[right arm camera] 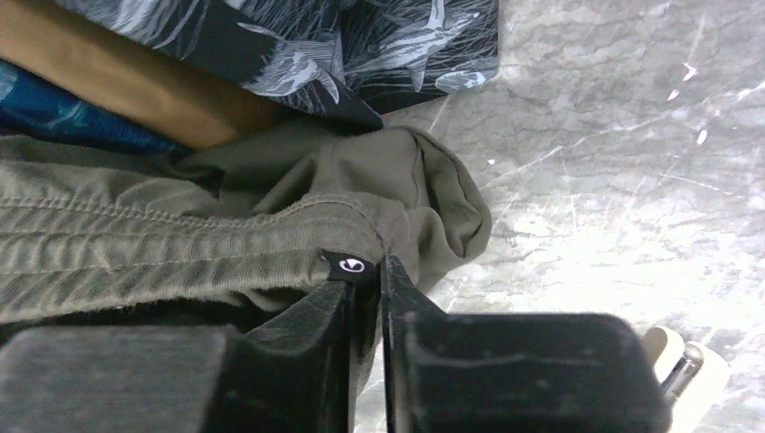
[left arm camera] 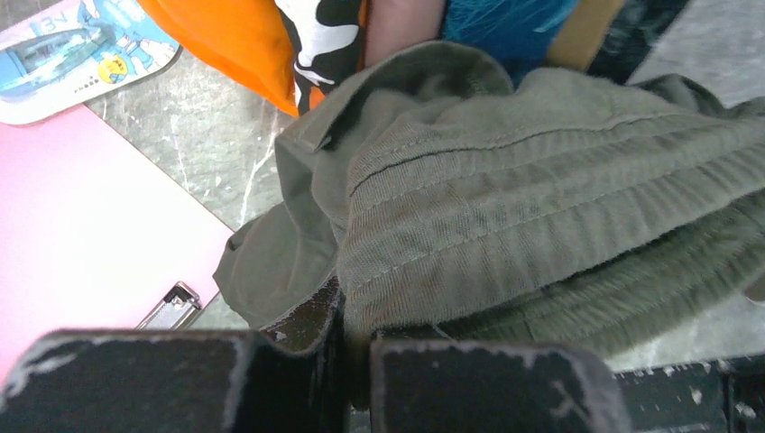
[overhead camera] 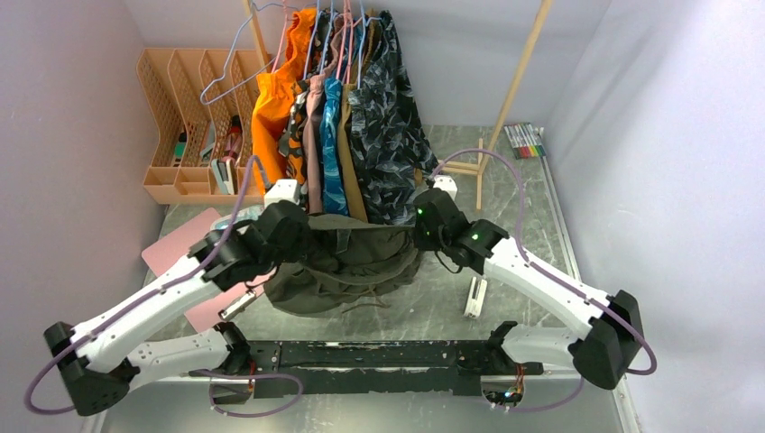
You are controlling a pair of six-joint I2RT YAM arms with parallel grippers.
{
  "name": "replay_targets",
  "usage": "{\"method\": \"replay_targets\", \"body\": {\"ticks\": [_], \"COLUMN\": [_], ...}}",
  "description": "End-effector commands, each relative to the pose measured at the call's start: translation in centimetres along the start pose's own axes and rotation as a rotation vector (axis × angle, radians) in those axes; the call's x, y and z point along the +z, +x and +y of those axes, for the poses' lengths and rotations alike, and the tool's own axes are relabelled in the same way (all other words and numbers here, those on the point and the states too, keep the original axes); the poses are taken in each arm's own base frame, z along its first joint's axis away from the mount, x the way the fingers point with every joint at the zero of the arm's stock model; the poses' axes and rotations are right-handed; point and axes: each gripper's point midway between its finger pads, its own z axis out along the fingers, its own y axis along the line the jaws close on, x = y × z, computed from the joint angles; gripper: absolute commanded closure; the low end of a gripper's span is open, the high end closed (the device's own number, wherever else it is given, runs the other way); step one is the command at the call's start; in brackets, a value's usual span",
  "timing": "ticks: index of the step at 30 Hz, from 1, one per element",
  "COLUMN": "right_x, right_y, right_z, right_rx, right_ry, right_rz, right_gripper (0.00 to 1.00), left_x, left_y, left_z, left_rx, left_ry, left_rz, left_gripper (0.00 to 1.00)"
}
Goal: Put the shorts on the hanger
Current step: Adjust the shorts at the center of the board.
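Observation:
The olive-green shorts (overhead camera: 347, 266) hang bunched between my two grippers just above the table, in front of the clothes rack. My left gripper (overhead camera: 305, 236) is shut on the left end of the ribbed waistband (left arm camera: 505, 225); its jaws (left arm camera: 356, 338) pinch the cloth. At the right end my right gripper (overhead camera: 417, 227) holds the waistband beside a small black label (right arm camera: 347, 264), its fingers (right arm camera: 379, 284) close together with the fabric between them. The light-blue hanger (overhead camera: 223, 57) hangs at the rack's left end, apart from the shorts.
Behind the shorts hang an orange garment (overhead camera: 271, 99) and a dark camouflage garment (overhead camera: 392, 135), among others. A pink clipboard (overhead camera: 194, 262) lies under my left arm. An orange desk organizer (overhead camera: 189, 117) stands back left; markers (overhead camera: 523, 140) lie back right. A white object (overhead camera: 475, 296) lies near my right arm.

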Motion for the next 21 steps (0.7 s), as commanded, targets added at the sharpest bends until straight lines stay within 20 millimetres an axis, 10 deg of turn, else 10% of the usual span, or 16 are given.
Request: {"method": "replay_targets", "body": {"ticks": [1, 8, 21], "right_x": [1.0, -0.2, -0.9], "right_y": [-0.5, 2.5, 6.6], "right_z": [0.3, -0.6, 0.3], "right_rx": [0.014, 0.04, 0.047], "right_ry": [-0.047, -0.079, -0.166], "right_rz": [0.023, 0.088, 0.201], "right_gripper": [0.8, 0.47, 0.39], "left_x": [2.9, 4.4, 5.4], "left_y": [-0.1, 0.3, 0.4], "left_z": [0.0, 0.0, -0.4], "left_rx": [-0.062, -0.12, -0.14], "left_ry": [-0.057, -0.069, -0.092], "left_rz": [-0.007, 0.002, 0.024], "left_gripper": [0.93, 0.93, 0.93]}}
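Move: The left hand holds the shorts' left waistband corner; their bunched middle lies about 10 cm to its right, 2 cm back and some 14 cm below, with the pink sheet roughly 21 cm to its left and 2 cm farther out. From the right hand, on the other corner, that middle is about 13 cm left, 5 cm back and 11 cm below; the leaf-print hem hangs some 8 cm ahead and 4 cm left, the white stapler about 13 cm right and 10 cm back. The right fingers open to a little over half and let go of the waistband corner, while the right hand, after a slight nudge forward, draws back and down by about 4 cm each way towards the near edge of the table, its wrist tipping a little further down. The left fingers keep their pinch on the other corner as that hand sinks about 4.5 cm, quickly at first, and goes some 3 cm forward towards the hanging clothes, turning slightly counter-clockwise. ##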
